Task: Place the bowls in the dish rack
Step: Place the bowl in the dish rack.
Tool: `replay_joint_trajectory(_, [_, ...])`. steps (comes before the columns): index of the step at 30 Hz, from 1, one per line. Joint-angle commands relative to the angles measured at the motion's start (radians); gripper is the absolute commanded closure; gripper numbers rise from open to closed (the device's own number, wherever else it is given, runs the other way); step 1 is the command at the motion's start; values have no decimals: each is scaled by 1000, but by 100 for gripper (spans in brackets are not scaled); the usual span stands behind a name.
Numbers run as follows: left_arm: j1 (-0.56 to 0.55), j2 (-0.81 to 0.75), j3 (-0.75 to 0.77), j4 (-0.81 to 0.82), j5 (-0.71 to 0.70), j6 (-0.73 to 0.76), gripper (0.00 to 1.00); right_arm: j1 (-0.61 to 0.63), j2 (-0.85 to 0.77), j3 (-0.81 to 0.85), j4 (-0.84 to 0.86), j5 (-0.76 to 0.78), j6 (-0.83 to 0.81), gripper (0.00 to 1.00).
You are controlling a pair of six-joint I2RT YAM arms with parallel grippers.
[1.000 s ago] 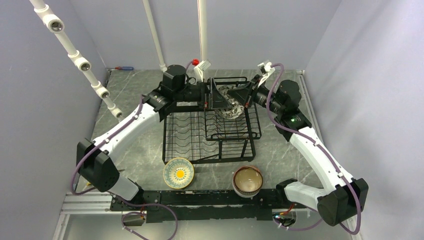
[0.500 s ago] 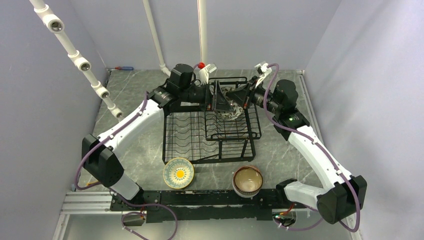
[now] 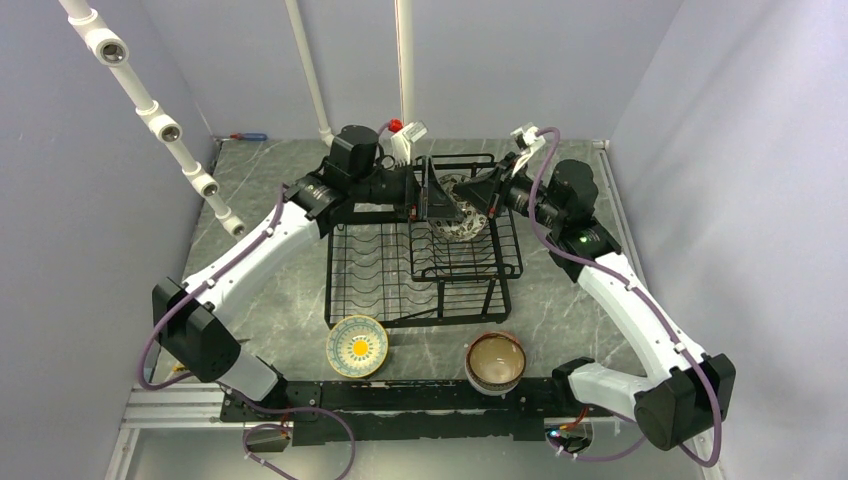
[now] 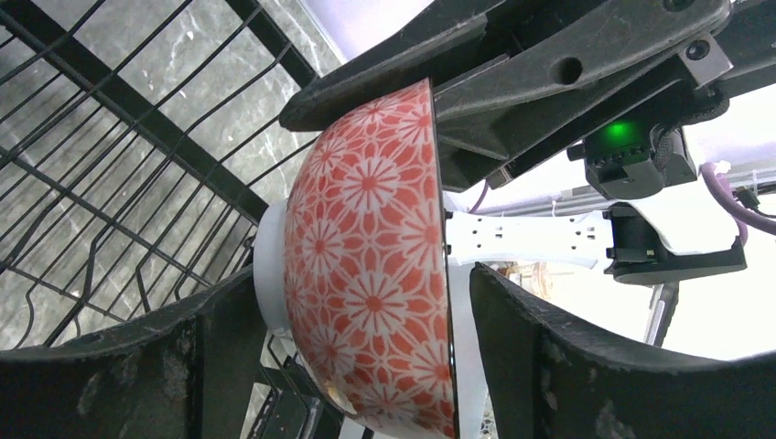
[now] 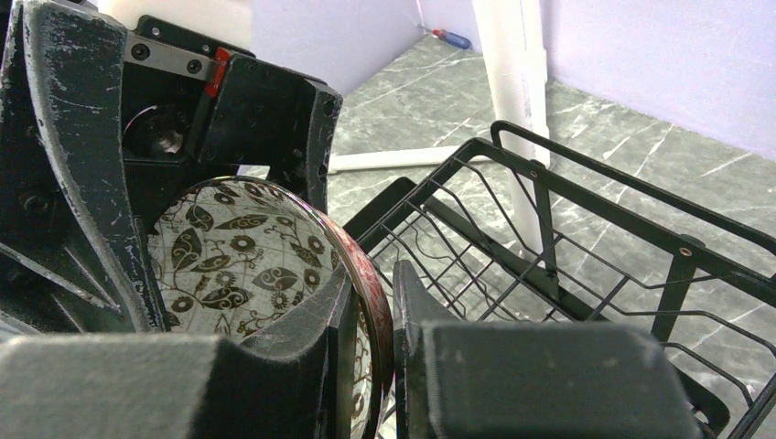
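Observation:
A pink-flowered bowl [image 3: 456,214] stands on edge over the raised basket of the black dish rack [image 3: 380,270], between both grippers. My right gripper [image 3: 480,196] is shut on the bowl's rim [image 5: 371,274], one finger inside against the leaf-patterned interior [image 5: 242,261]. My left gripper [image 3: 430,195] is open and straddles the bowl [image 4: 366,265]. Its one finger [image 4: 215,352] sits by the white foot. The other finger [image 4: 526,338] stands off the rim with a gap. Two more bowls rest near the front: a yellow-centred one [image 3: 357,346] and a brown-rimmed one [image 3: 496,361].
The rack's lower tray with plate slots [image 3: 365,262] lies left of the basket [image 5: 586,265]. White pipe frame pieces run at the far left [image 3: 160,125] and at the back [image 3: 405,70]. A blue-handled tool [image 3: 250,136] lies by the back wall.
The left arm swung slightly right, then back. Its jaws narrowed around the bowl. The right gripper and the bowl stayed put.

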Motion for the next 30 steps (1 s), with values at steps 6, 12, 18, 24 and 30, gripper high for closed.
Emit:
replay_joint_trajectory(6, [-1,13,-24,127,89,-66,35,2,-46,12,60,5,20,100])
replay_joint_trajectory(12, [-1,0,2,56,40,-8,65,2,-50,11,43,27,5,100])
replay_joint_trajectory(18, [-1,3,32,-37,-41,75,97,2,-51,7,47,36,3,89])
replay_joint_trajectory(24, [9,4,72,-126,-161,165,97,2,-50,7,41,37,-2,62])
replay_joint_trajectory(30, [24,-1,115,-137,-225,220,97,2,-55,6,29,47,-4,52])
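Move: The bowl's middle lies about 4 cm to the right of the left hand, 1 cm back and 2 cm lower, already between its open jaws. From the right hand, still pinching the rim, it is about 3 cm back, 2 cm left and 3 cm down. The rack's upper basket is roughly 13 cm below the left hand, 4 cm ahead and 6 cm right; the lower tray's open half is some 16 cm left, level fore and aft, 28 cm down. The left hand first stays nearly in place and closes its jaws on the bowl across its depth, one finger against the white foot and the other inside the bowl, and the right fingers then spread and let go of the rim while that hand holds its place. Keeping its grip, the left hand then lowers the bowl some 3 cm towards the upper basket, carrying it about 2.5 cm forward and 2 cm left, away from the right fingers, as its fingertips dip roughly 10 degrees. ##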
